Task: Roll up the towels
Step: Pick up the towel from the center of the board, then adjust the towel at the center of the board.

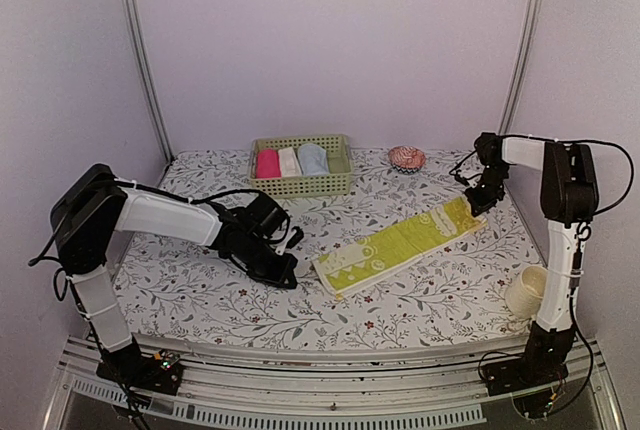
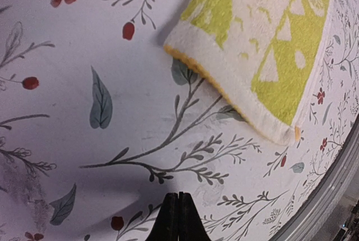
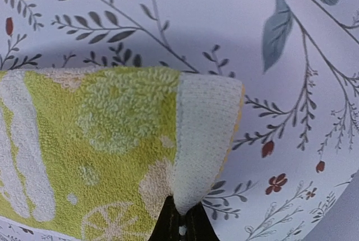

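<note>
A yellow-green towel [image 1: 400,245] with pale printed shapes lies as a long folded strip across the middle right of the table. My right gripper [image 1: 487,200] stands at its far right end. In the right wrist view the right gripper [image 3: 182,224] is shut on the white hem of the towel [image 3: 112,140], which is lifted slightly off the cloth-covered table. My left gripper [image 1: 285,270] lies low just left of the towel's near end. Seen from the left wrist, the left gripper [image 2: 178,210] is shut and empty, clear of the towel corner [image 2: 263,39]. A light blue towel [image 1: 313,158] sits rolled in the basket.
The green basket [image 1: 300,187] at the back centre also holds a pink roll [image 1: 267,163] and a cream-white roll [image 1: 289,160]. A red-and-white round object [image 1: 407,158] lies at the back right. A cream cup [image 1: 527,292] stands by the right arm's base.
</note>
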Controlling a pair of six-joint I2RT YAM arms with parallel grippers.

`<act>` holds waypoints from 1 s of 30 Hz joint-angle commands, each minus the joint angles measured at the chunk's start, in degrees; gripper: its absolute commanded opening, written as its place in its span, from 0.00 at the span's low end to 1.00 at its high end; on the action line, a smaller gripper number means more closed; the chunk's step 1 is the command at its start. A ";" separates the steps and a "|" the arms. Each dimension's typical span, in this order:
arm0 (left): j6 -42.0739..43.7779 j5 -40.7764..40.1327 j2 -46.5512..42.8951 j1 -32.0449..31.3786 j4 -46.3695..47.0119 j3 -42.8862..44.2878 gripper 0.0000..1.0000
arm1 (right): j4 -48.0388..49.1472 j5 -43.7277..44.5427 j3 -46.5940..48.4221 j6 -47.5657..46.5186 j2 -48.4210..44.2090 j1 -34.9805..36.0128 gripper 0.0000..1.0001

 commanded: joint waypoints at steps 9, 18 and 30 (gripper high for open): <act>0.57 -0.98 0.74 -0.47 0.70 0.88 0.00 | -9.21 -11.90 6.06 -1.16 -4.52 -1.53 0.03; -0.73 1.30 0.78 0.41 2.32 1.94 0.00 | -14.04 -40.29 -2.16 -3.05 -8.01 5.43 0.03; -2.42 1.53 1.91 0.35 3.16 1.95 0.00 | -17.40 -49.01 0.33 -3.97 -3.30 12.03 0.03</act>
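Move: With the right hand already pinching the towel's far right end at table level, the towel's middle, over which this end is taken, lies about 23 cm left and 11 cm back, barely lower. The patterned bowl stands about 18 cm left and 18 cm ahead of that hand, the mug roughly 8 cm right and 24 cm back. From the left hand, the towel's middle is some 29 cm right and 11 cm ahead. Keeping its closed pinch on the towel's end, the right hand first draws about 2 cm forward and to the right while lifting, then turns back and sweeps some 20 cm to the left and 11 cm back towards the towel's middle, rising to about 7 cm. On the way the wrist rolls over 40 degrees, swinging the fingertips to point leftward. ##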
